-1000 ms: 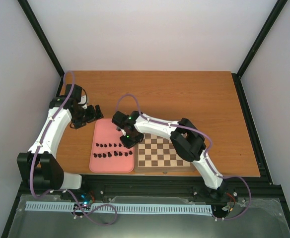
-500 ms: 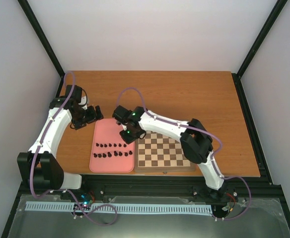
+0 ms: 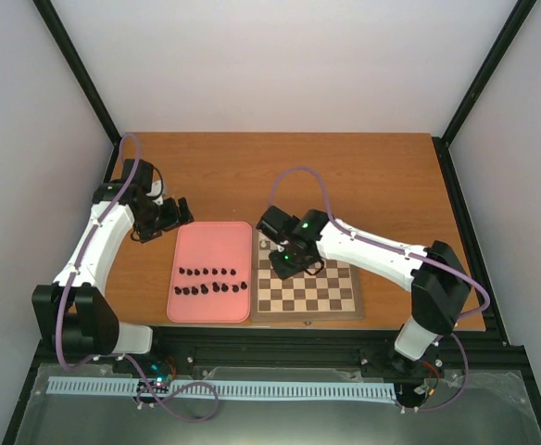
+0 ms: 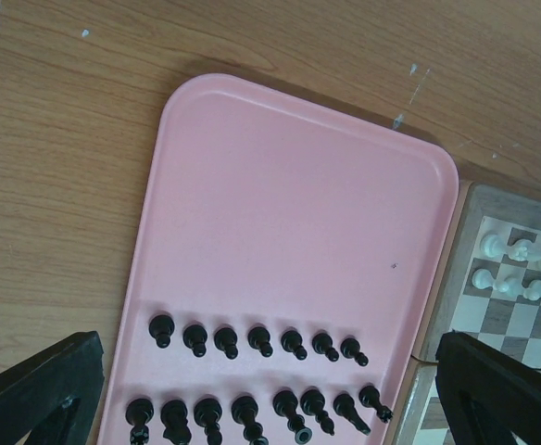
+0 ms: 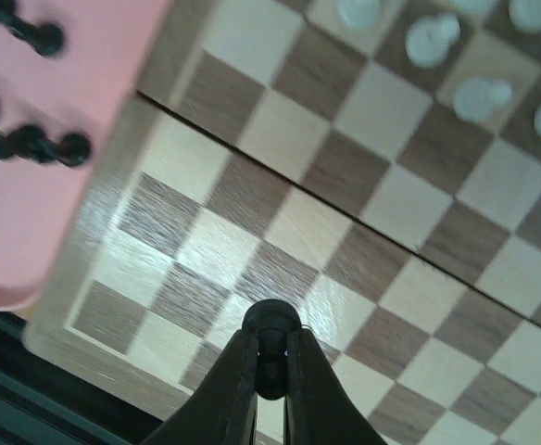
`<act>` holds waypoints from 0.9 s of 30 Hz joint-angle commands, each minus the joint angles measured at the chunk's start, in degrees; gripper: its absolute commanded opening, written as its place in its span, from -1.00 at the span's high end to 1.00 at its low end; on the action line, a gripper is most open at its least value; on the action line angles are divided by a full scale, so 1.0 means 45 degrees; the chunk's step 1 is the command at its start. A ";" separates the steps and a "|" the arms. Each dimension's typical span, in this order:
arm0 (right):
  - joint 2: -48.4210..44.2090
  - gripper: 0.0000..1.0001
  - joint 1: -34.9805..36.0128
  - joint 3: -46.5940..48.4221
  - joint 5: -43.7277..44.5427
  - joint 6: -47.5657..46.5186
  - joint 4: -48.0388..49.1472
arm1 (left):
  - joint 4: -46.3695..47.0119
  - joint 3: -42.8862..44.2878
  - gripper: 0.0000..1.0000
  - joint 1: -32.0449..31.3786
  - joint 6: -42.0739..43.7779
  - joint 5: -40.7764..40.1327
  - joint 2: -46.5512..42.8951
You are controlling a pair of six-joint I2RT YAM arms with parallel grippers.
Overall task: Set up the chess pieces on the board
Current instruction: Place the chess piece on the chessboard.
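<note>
Two rows of black chess pieces (image 3: 213,281) stand on the near part of a pink tray (image 3: 210,246); the left wrist view shows them (image 4: 261,341) as well. To the right of the tray lies the wooden board (image 3: 309,315). My right gripper (image 3: 289,264) hovers over the board's left half, shut on one black piece (image 5: 271,324) pinched between its fingers, above the near-left squares (image 5: 382,204). White pieces (image 5: 456,56) stand in the board's far rows. My left gripper (image 3: 180,211) is open above the table beyond the tray's far left corner, holding nothing.
The tray (image 5: 39,139) lies flush against the board's left edge, with black pieces (image 5: 34,144) close to that edge. The near table edge and a black frame run just below the board. Bare wooden table extends behind and to the right.
My right arm has swung right from over the tray to over the board's left half, gripper shut throughout. The left arm has not moved.
</note>
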 commanded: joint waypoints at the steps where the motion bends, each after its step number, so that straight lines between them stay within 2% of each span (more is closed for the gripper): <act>1: -0.0419 0.94 -0.0075 -0.0838 -0.0187 0.0417 0.0260 | 0.0272 0.0090 -0.99 0.0070 -0.0039 0.0281 -0.0051; 13: 0.1727 0.94 0.1469 0.0640 -0.1063 -0.0530 0.0446 | 0.0273 -0.0210 -1.00 0.0065 -0.0039 0.0286 -0.0348; 27: 0.2514 0.94 0.2023 0.0859 -0.1523 -0.0676 0.0323 | 0.0383 -0.0518 -0.99 0.0067 -0.0097 0.0371 -0.0631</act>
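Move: The right hand, still gripping the black pawn, is over the board; the empty square it seems bound for, leftmost file and second rank from the near edge, lies about 3 cm back, 6 cm left and 10 cm below. The black rook on the tray is some 11 cm left and 1 cm back, the nearest waiting black pawn 14 cm left and 3 cm ahead, the nearest white pawn 9 cm ahead and 7 cm left. From the left hand, that square is roughly 22 cm right and 12 cm back. Back and slightly right with a small dip at first, then the right hand swings left while still drawing back and sinking, ending about 5 cm back, 5 cm left and 5 cm lower. It carries the black pawn towards the board's near-left squares, turning some 10 degrees counter-clockwise and easing off near the end, fingers keeping their hold. ##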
